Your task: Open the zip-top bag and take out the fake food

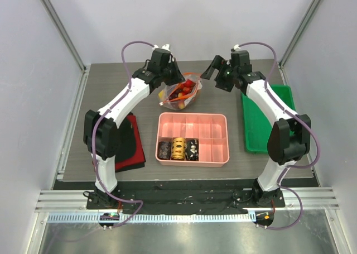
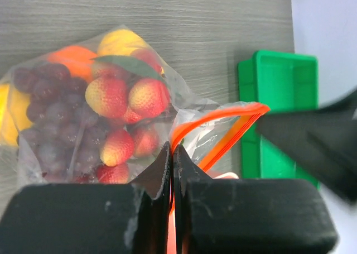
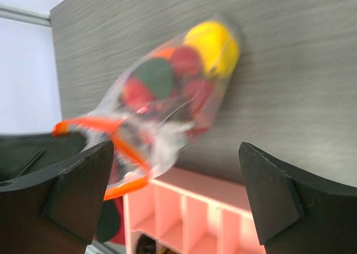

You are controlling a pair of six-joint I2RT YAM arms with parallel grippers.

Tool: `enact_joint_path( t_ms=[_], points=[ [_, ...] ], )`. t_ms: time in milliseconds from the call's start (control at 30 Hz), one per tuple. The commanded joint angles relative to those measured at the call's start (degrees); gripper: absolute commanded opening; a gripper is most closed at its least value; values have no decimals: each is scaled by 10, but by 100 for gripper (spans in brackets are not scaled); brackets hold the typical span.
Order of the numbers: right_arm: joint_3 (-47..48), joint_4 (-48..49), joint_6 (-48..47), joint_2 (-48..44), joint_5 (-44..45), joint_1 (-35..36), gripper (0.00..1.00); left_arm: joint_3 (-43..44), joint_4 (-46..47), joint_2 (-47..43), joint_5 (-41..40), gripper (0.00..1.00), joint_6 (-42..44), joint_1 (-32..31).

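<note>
The clear zip-top bag (image 1: 181,93) lies on the table behind the pink tray. Its red-orange zip strip (image 2: 223,117) curves in an open loop at the mouth. Inside is the fake food: red-yellow strawberries (image 2: 120,97), a dark purple grape bunch (image 2: 50,120), an orange piece and a yellow fruit (image 3: 215,44). My left gripper (image 2: 172,151) is shut on the zip strip at the bag's near edge; from above it (image 1: 174,75) sits over the bag's back left. My right gripper (image 1: 215,72) stands open to the right of the bag, its fingers (image 3: 83,181) wide apart and holding nothing.
A pink compartment tray (image 1: 212,148) sits in front of the bag with three patterned cylinders (image 1: 178,149) in its front left cells. A green tray (image 1: 262,120) lies at the right. A red and black cloth (image 1: 131,145) lies at the left.
</note>
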Motion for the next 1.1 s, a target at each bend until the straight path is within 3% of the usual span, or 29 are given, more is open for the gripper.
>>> enact_joint_path(
  t_ms=[0,133,267,400,700,800,833,900,1067],
  points=[
    [-10,-25,74,-71,54,54,98,5,46,-16,-17,0,-71,4],
    [-38,-15,94,-75,87,92,87,7,68,-11,-13,0,-104,4],
    [-30,3,96,-46,94,94,62,6,82,-12,-6,0,-119,4],
    [13,-15,76,4,105,94,50,8,81,-16,-3,0,-122,5],
    [62,-49,-18,57,130,95,48,5,83,-20,6,0,-123,10],
    [102,-54,-65,85,139,94,24,1,76,-26,3,0,-120,10],
    [113,-54,-77,91,139,94,10,-2,75,-29,0,0,-120,10],
    [152,-72,-102,114,171,94,1,-15,73,-35,-15,0,-120,10],
    [227,-126,-145,161,223,95,2,-35,85,-39,-27,0,-141,13]
  ],
)
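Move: The right hand, open, goes for the free side of the bag's orange-edged mouth, about 5 cm to its left, 1 cm back and some 5 cm below. The food inside the bag lies 12 cm left, 3 cm back and 9 cm below; the pink box is 7 cm left and 22 cm back, the green tray 24 cm right and 13 cm back, both 12 cm lower. From the left hand, already pinching the orange edge, that free side is about 6 cm right, 1 cm back and 4 cm below. The right hand swings about 6 cm left and 5 cm back with its fingers half closing, then sinks some 7 cm while easing forward to the free side of the bag's mouth, where it shuts on the orange edge and goes on forward about 4 cm, rolling some 15 degrees with its left side going down. The left hand keeps its pinch on its part of the orange edge, rising about 2 cm and rolling some 10 degrees, left side down, before settling back a little. ##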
